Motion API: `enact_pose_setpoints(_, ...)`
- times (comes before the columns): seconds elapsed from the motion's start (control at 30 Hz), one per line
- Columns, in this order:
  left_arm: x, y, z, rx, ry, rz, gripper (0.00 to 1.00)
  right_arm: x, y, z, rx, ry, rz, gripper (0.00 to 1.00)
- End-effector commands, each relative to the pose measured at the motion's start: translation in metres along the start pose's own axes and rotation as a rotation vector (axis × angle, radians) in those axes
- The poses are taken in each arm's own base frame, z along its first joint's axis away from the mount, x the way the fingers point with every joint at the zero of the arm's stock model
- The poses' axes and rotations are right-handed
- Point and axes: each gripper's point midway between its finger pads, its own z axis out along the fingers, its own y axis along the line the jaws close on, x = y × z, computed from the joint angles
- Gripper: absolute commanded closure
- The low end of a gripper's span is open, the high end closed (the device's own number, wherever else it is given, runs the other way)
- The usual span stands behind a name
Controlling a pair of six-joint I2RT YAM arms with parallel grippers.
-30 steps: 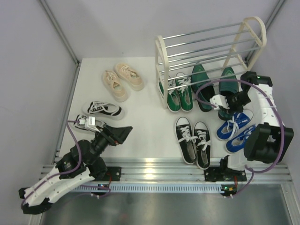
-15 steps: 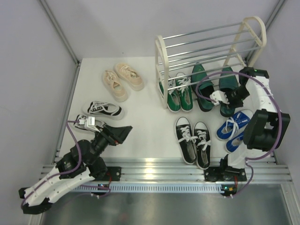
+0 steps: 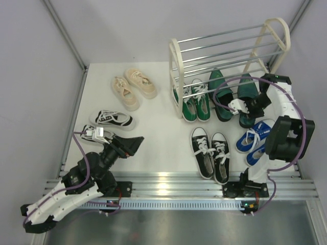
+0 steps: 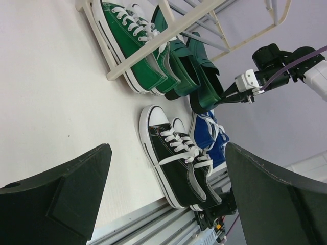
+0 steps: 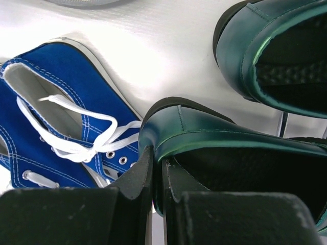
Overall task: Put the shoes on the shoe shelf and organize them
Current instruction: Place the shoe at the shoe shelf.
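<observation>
The shoe shelf (image 3: 180, 57) stands at the back right. The green canvas sneakers (image 3: 196, 103) and one dark green loafer (image 3: 220, 97) lie on the floor under its rods. My right gripper (image 3: 247, 108) is shut on the heel wall of the other loafer (image 3: 249, 92). In the right wrist view the jaws (image 5: 157, 173) pinch that loafer's heel (image 5: 214, 132). The blue sneakers (image 3: 255, 139) and black sneakers (image 3: 210, 152) lie in front. The cream sneakers (image 3: 133, 87) and striped sneakers (image 3: 112, 119) lie to the left. My left gripper (image 3: 130, 145) is open and empty.
The left wrist view shows the black sneakers (image 4: 173, 158), the blue sneakers (image 4: 209, 135), the shelf frame (image 4: 168, 38) and the right gripper (image 4: 245, 84). A second striped sneaker (image 3: 91, 133) is partly hidden by the left arm. A metal rail (image 3: 168, 184) runs along the near edge.
My right arm has shifted slightly toward the shelf with the loafer's heel in its jaws. The left arm has not moved.
</observation>
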Motion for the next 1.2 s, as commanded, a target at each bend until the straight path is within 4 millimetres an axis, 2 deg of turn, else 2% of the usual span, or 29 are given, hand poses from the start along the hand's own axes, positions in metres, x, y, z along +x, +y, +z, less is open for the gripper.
enact_pose_setpoints(0.0, -0.004, 0.001, 0.001, -0.005, -0.025, -0.005, 0.02, -0.001, -0.050, -0.024, 0.135, 0.044, -0.409, 0.99)
enact_pose_setpoints(0.23, -0.004, 0.003, 0.003, -0.011, -0.034, -0.012, 0.02, -0.006, -0.063, -0.022, 0.152, 0.013, -0.427, 0.97)
enact_pose_setpoints(0.37, -0.004, 0.003, 0.004, -0.011, -0.036, -0.011, 0.02, -0.012, -0.078, -0.024, 0.193, -0.007, -0.409, 0.95)
enact_pose_setpoints(0.47, -0.005, 0.002, 0.004, -0.010, -0.037, -0.012, 0.02, -0.009, -0.084, -0.020, 0.207, -0.009, -0.387, 0.92)
enact_pose_setpoints(0.6, -0.005, 0.001, 0.003, -0.008, -0.036, -0.009, 0.02, -0.005, -0.083, -0.011, 0.204, -0.014, -0.351, 0.78)
enact_pose_setpoints(0.63, -0.005, 0.001, 0.003, -0.007, -0.035, -0.009, 0.02, -0.005, -0.083, -0.010, 0.209, -0.012, -0.344, 0.68)
enact_pose_setpoints(0.73, -0.004, 0.001, 0.003, -0.006, -0.032, -0.009, 0.02, -0.002, -0.084, -0.007, 0.239, 0.001, -0.311, 0.53)
enact_pose_setpoints(0.87, -0.004, -0.001, 0.003, 0.001, -0.028, -0.009, 0.02, -0.006, -0.082, -0.013, 0.273, -0.012, -0.238, 0.48)
enact_pose_setpoints(0.93, -0.006, -0.002, 0.002, 0.008, -0.031, -0.008, 0.02, -0.011, -0.082, -0.024, 0.308, -0.014, -0.220, 0.45)
enact_pose_setpoints(1.1, -0.006, -0.004, 0.000, 0.018, -0.028, 0.001, 0.02, -0.026, -0.068, -0.048, 0.389, -0.038, -0.126, 0.38)
enact_pose_setpoints(1.17, -0.006, -0.005, 0.000, 0.023, -0.026, 0.007, 0.02, -0.031, -0.062, -0.051, 0.412, -0.058, -0.055, 0.35)
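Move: At the right hand's fingertips, the green loafer's heel rim is still pinched. The shelf spot it is going to has its middle about 13 cm ahead and 3 cm left, some 4 cm lower. The other green loafer's middle is also about 13 cm ahead but 12 cm left, while the nearer blue shoe is roughly 8 cm back and 3 cm right. From the left hand the spot is some 24 cm ahead, 49 cm right and well below. Pushing the loafer forward by its heel, toe first into the shelf beside its mate, the right hand travels about 2 cm before its fingers begin to open. They spread to well over half and let go of the rim as the hand goes on forward to about 6 cm. After a slight dip it rises some 3–4 cm clear of the shoe, fingertips swinging forward roughly 15 degrees. ##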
